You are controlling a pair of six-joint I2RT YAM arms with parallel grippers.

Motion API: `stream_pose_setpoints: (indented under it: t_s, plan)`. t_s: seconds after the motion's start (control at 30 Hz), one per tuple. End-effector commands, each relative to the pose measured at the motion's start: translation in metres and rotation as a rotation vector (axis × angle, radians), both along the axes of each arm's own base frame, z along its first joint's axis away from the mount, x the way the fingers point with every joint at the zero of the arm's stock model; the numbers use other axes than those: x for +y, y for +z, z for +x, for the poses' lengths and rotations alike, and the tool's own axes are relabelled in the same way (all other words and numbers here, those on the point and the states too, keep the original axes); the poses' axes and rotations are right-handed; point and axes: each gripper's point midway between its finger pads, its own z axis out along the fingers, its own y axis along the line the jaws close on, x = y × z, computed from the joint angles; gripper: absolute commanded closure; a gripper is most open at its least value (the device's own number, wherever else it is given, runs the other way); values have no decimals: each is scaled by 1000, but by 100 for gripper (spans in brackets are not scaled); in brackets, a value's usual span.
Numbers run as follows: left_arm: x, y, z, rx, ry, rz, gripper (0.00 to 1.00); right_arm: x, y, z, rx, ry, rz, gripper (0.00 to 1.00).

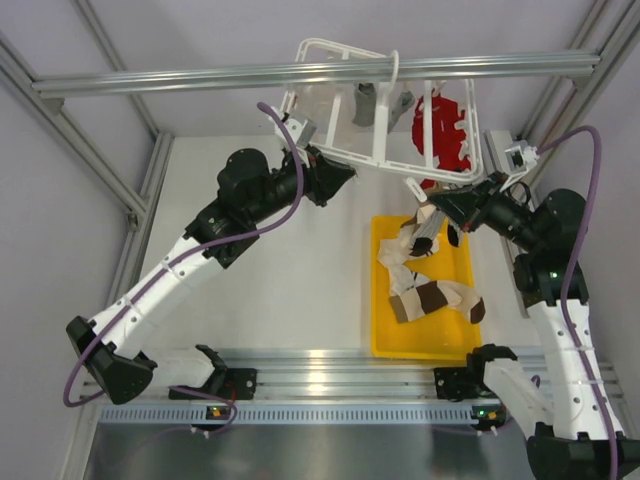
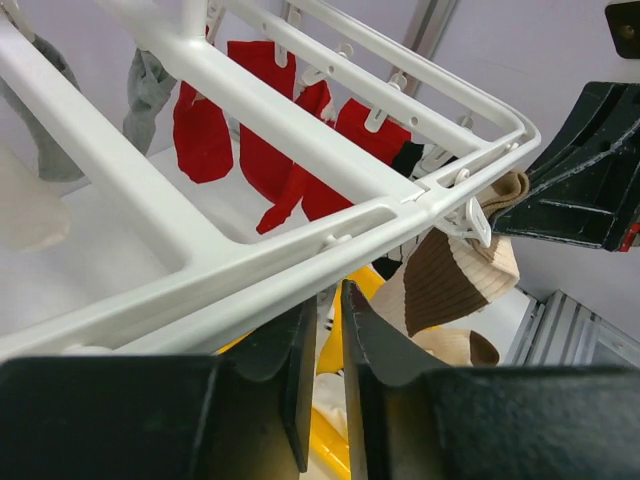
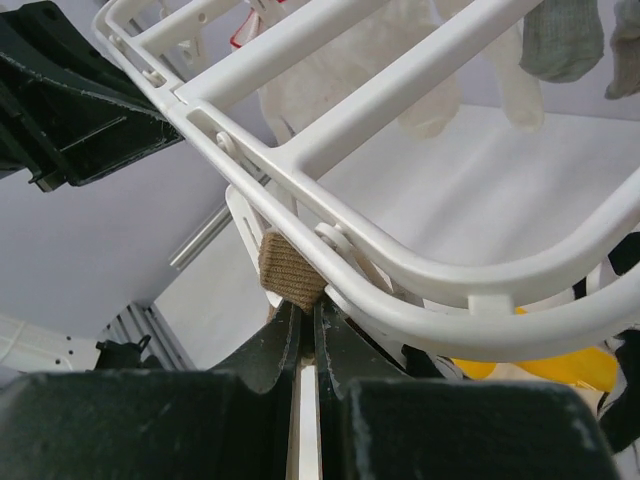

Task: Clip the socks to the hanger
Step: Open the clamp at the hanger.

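The white hanger [image 1: 372,158] hangs from the top bar. My left gripper [image 1: 345,178] is at its near rail; in the left wrist view [image 2: 325,295] the jaws stand almost shut at the underside of the hanger rail [image 2: 250,100]. My right gripper [image 1: 445,212] is shut on a cream and brown sock [image 1: 425,235] that dangles over the tray. In the right wrist view [image 3: 308,310] the sock's tan cuff [image 3: 290,270] is pressed against a white clip [image 3: 245,215] under the hanger's corner rail [image 3: 420,270]. The sock also shows in the left wrist view [image 2: 450,280].
A yellow tray [image 1: 380,340] on the table holds more cream and brown socks [image 1: 435,298]. A red garment [image 1: 445,135] and grey socks [image 1: 368,105] hang from the hanger. An aluminium bar [image 1: 200,78] crosses the top, and frame posts stand at both sides.
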Motion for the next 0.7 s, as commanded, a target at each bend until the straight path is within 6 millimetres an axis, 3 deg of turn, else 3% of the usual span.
stream_pose_setpoints:
  t_s: [0.0, 0.13, 0.37, 0.47, 0.5, 0.6, 0.67]
  plan:
    - [8, 39, -3, -99, 24, -61, 84, -3, 25, -3, -88, -5, -22, 100]
    - [5, 41, -3, -100, 12, -62, 100, -13, 21, 4, -95, -40, -45, 100]
    - [4, 43, -3, -92, 6, -70, 100, -16, 13, 8, -96, -50, -82, 100]
    - [0, 45, -7, -76, -22, -85, 100, -16, 4, 10, -68, -38, -100, 80]
    - [-2, 46, -10, -74, -44, -87, 100, -13, 0, 8, -53, -7, -105, 67]
    - [-7, 42, -18, -50, -91, -80, 100, -6, -2, -4, -58, 67, -116, 53]
    - [-9, 40, -22, -29, -118, -82, 100, -2, -1, -11, -78, 109, -121, 52]
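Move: The brown cuff of the striped sock is already in the right fingers; the hanger clamp it sits at is about 3 cm left of the right hand, 1 cm ahead and 2 cm up. A red garment hangs some 14 cm ahead of that hand and 2 cm to its right. For the left hand, the empty clip lies at its still parted fingertips, about 1 cm ahead and 1 cm right, with the sock's clamp roughly 15 cm right and 4 cm back. The sock's cuff is let go at the clamp: the right hand, still shut on it, eases about 1 cm forward and right, then opens to about half while sinking some 2 cm below the hanger's front bar. Before that, the left fingers close fully on the empty clip, then rise about 1 cm and draw slightly back. ##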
